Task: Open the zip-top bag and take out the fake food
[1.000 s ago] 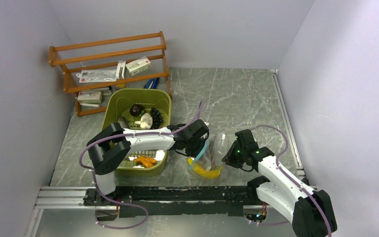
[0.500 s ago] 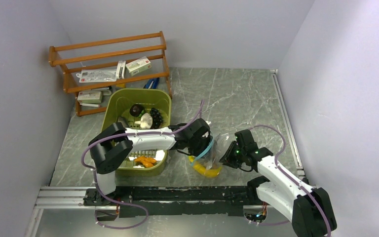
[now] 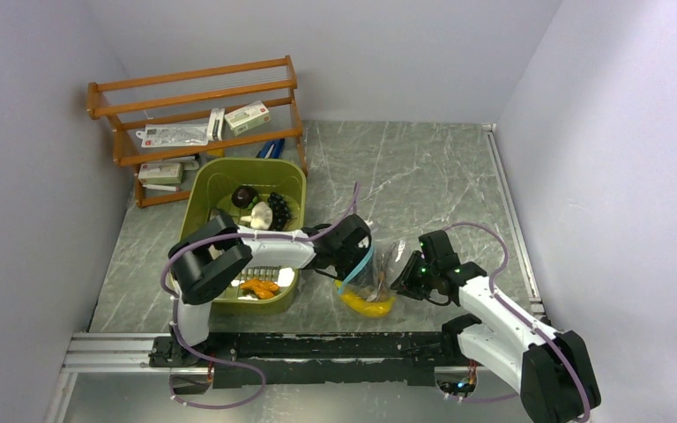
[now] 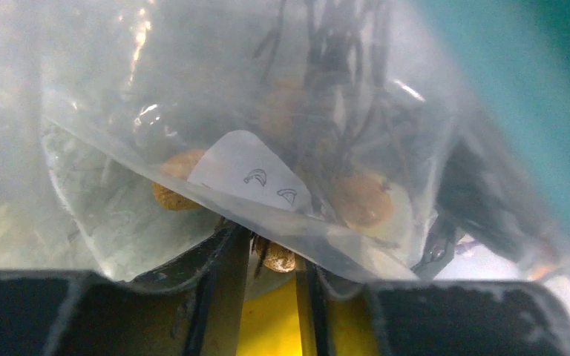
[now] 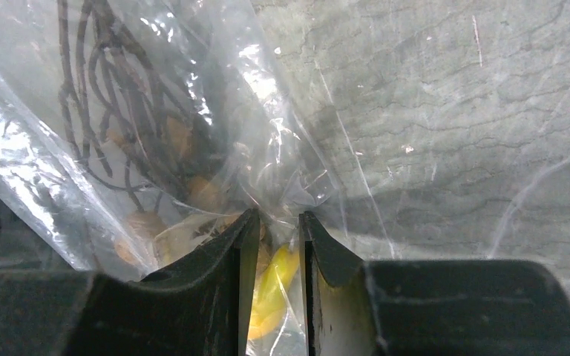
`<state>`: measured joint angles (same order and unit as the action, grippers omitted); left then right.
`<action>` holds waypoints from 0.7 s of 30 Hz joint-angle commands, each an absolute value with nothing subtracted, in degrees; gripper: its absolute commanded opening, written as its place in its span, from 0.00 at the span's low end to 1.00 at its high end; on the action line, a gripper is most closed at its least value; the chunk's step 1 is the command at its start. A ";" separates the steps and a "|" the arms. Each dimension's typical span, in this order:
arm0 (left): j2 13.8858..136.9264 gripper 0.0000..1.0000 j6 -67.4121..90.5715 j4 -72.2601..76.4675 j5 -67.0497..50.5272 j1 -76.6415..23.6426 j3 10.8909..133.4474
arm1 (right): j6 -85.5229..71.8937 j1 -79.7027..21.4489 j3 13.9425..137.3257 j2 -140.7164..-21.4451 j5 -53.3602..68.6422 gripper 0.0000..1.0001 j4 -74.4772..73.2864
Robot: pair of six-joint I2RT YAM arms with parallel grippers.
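The zip-top bag (image 3: 379, 264) stands crumpled between both arms, its teal strip (image 3: 366, 260) against my left gripper (image 3: 359, 264). A yellow banana (image 3: 366, 305) lies in its low end. In the left wrist view my left gripper (image 4: 274, 241) is open a little. The banana (image 4: 271, 322) shows between and behind its fingers, a small brown piece (image 4: 278, 257) sits at the tips, and bag film (image 4: 267, 156) covers them. Whether the fingers touch the banana is unclear. My right gripper (image 5: 278, 219) is open a little at the bag's plastic (image 5: 193, 111).
A green basket (image 3: 293, 176) left of the bag holds a brown round piece (image 3: 244, 196), a white mushroom (image 3: 260, 216), dark grapes (image 3: 279, 209) and orange bits (image 3: 258, 286). A wooden rack (image 3: 198, 119) with packets stands at the back left. Walls close in both sides.
My left gripper has parted its fingers and sunk slightly toward the banana end of the bag. The right gripper has barely moved, still open a little at the plastic.
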<state>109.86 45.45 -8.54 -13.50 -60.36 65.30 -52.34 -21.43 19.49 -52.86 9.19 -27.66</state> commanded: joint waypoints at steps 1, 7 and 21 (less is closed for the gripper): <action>109.56 0.33 50.89 2.57 -19.00 -58.39 60.59 | -51.12 -21.29 19.74 -53.91 9.60 0.27 -27.78; 106.10 0.09 47.97 -2.30 -14.63 -57.92 61.51 | -52.25 -21.25 19.53 -54.42 7.53 0.27 -28.84; 98.24 0.07 38.04 -21.46 -2.08 -57.92 65.99 | -56.22 -21.27 20.29 -54.64 0.48 0.27 -32.84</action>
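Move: My left hand is inside the open bag, its fingers parted around the dark stems of the brown fruit bunch. The bunch's middle lies about 4 cm to the right, 3 cm forward and a touch higher. The banana is some 5 cm back, slightly lower, and the green bin's middle roughly 30 cm left and 13 cm forward. From my right hand the bunch is about 5 cm forward and 5 cm left. I shut my left fingers, pinching the dark stems between the tips with barely any dip, then draw the hand up about 4 cm and nearly as far left, easing 2 cm forward as well, away from the banana and towards the green bin. My right hand stays low, keeping its pinch on the bag film. ##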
